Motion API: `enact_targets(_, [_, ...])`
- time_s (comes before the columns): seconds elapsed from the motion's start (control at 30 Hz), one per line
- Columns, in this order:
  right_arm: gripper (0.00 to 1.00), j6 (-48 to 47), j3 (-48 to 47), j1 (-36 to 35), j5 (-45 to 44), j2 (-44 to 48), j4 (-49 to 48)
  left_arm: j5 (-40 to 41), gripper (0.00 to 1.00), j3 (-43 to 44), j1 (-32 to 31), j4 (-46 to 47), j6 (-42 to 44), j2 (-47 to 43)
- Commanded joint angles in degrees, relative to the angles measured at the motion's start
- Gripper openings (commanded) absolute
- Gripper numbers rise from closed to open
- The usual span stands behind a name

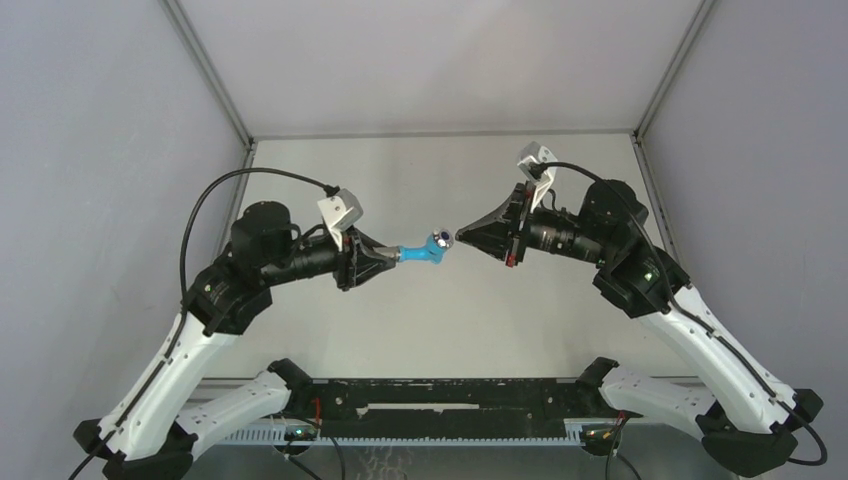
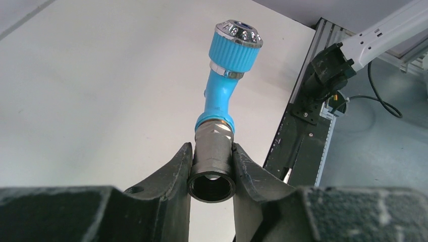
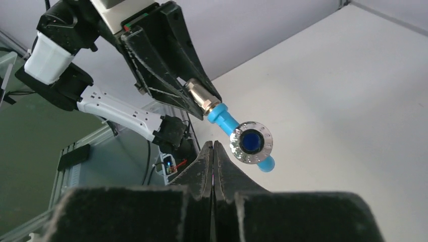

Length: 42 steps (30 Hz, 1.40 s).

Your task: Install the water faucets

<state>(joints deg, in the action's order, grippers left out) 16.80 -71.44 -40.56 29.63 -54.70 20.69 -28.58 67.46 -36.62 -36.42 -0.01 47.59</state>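
The water faucet [image 1: 425, 250], a bright-blue bent tap with a silver-rimmed head, hangs in the air above the middle of the table. My left gripper [image 1: 392, 255] is shut on its grey metal threaded end [image 2: 213, 146], and the blue body [image 2: 220, 96] points away from the fingers. In the right wrist view the head [image 3: 251, 142] faces the camera, just right of my right gripper [image 3: 212, 143]. That gripper is shut with nothing between its fingers. From above, the right gripper [image 1: 460, 238] points at the head from the right, a small gap apart.
A white table top [image 1: 440, 170] lies under both arms, enclosed by grey walls. A black rail [image 1: 440, 400] with the arm bases runs along the near edge. The right arm's base [image 2: 330, 65] shows in the left wrist view.
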Motion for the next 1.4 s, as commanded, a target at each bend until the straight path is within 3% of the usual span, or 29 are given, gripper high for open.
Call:
enact_targets(0.0, [0.00, 0.33, 2.50, -0.58, 1.59, 1.03, -5.44, 0.52, 0.00, 2.76, -0.43, 1.36, -1.95, 1.01])
enact_targets(0.53, [0.00, 0.87, 2.23, -1.46, 0.67, -6.73, -3.56, -1.48, 0.00, 3.06, -0.46, 1.27, -2.13, 0.37])
enact_targets(0.63, [0.13, 0.57, 1.87, -1.46, -2.28, -6.49, -2.91, -2.03, 0.00, 3.88, -0.44, 0.82, -2.93, 0.56])
enact_targets(0.73, [0.42, 0.76, 1.89, -1.37, -6.56, -4.59, -2.31, -2.13, 0.00, 4.26, -0.43, 0.70, -3.53, 0.63])
enact_targets(0.83, [0.55, 0.41, 3.20, -1.35, -10.23, -1.68, -2.87, -2.73, 0.00, 4.08, -0.44, 1.13, -3.93, 0.70])
enact_targets(0.97, [0.70, 0.88, 12.91, -0.78, -10.90, 5.07, -13.13, -4.14, 0.00, 4.61, -0.46, 1.62, -4.22, 0.89])
enact_targets(1.17, [0.84, -4.58, 30.05, -0.66, 0.74, 15.18, -36.45, -6.11, 0.00, 5.05, -0.40, 1.86, -4.03, 0.19])
enact_targets(1.37, [0.86, -2.18, 33.21, 0.55, 7.60, 13.92, -42.39, -10.51, 0.00, 4.62, -0.34, 4.75, -4.55, -1.45])
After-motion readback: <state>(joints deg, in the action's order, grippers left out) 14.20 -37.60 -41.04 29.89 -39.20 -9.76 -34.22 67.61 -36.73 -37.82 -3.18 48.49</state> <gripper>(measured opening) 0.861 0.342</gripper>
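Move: The blue faucet's chrome-faced knob lies close off the right hand's shut fingertips: about 4 cm to that hand's left, 2 cm ahead and 4 cm below. The metal connector, still pinched by the left hand, is some 12 cm left of the right hand, level fore and aft, and 5 cm lower. From the left hand, the knob is roughly 9 cm to the right, 3 cm ahead and about level. The faucet stays pinched by its metal connector in the left hand, which sinks about 1 cm, then eases back some 2 cm while tipping slightly down. With its fingers shut, the right hand sweeps down, left and forward, about 6 cm down, then draws back and rightward, fingers opening wide as it tilts upward and sinks further, ending with them open facing the knob. ##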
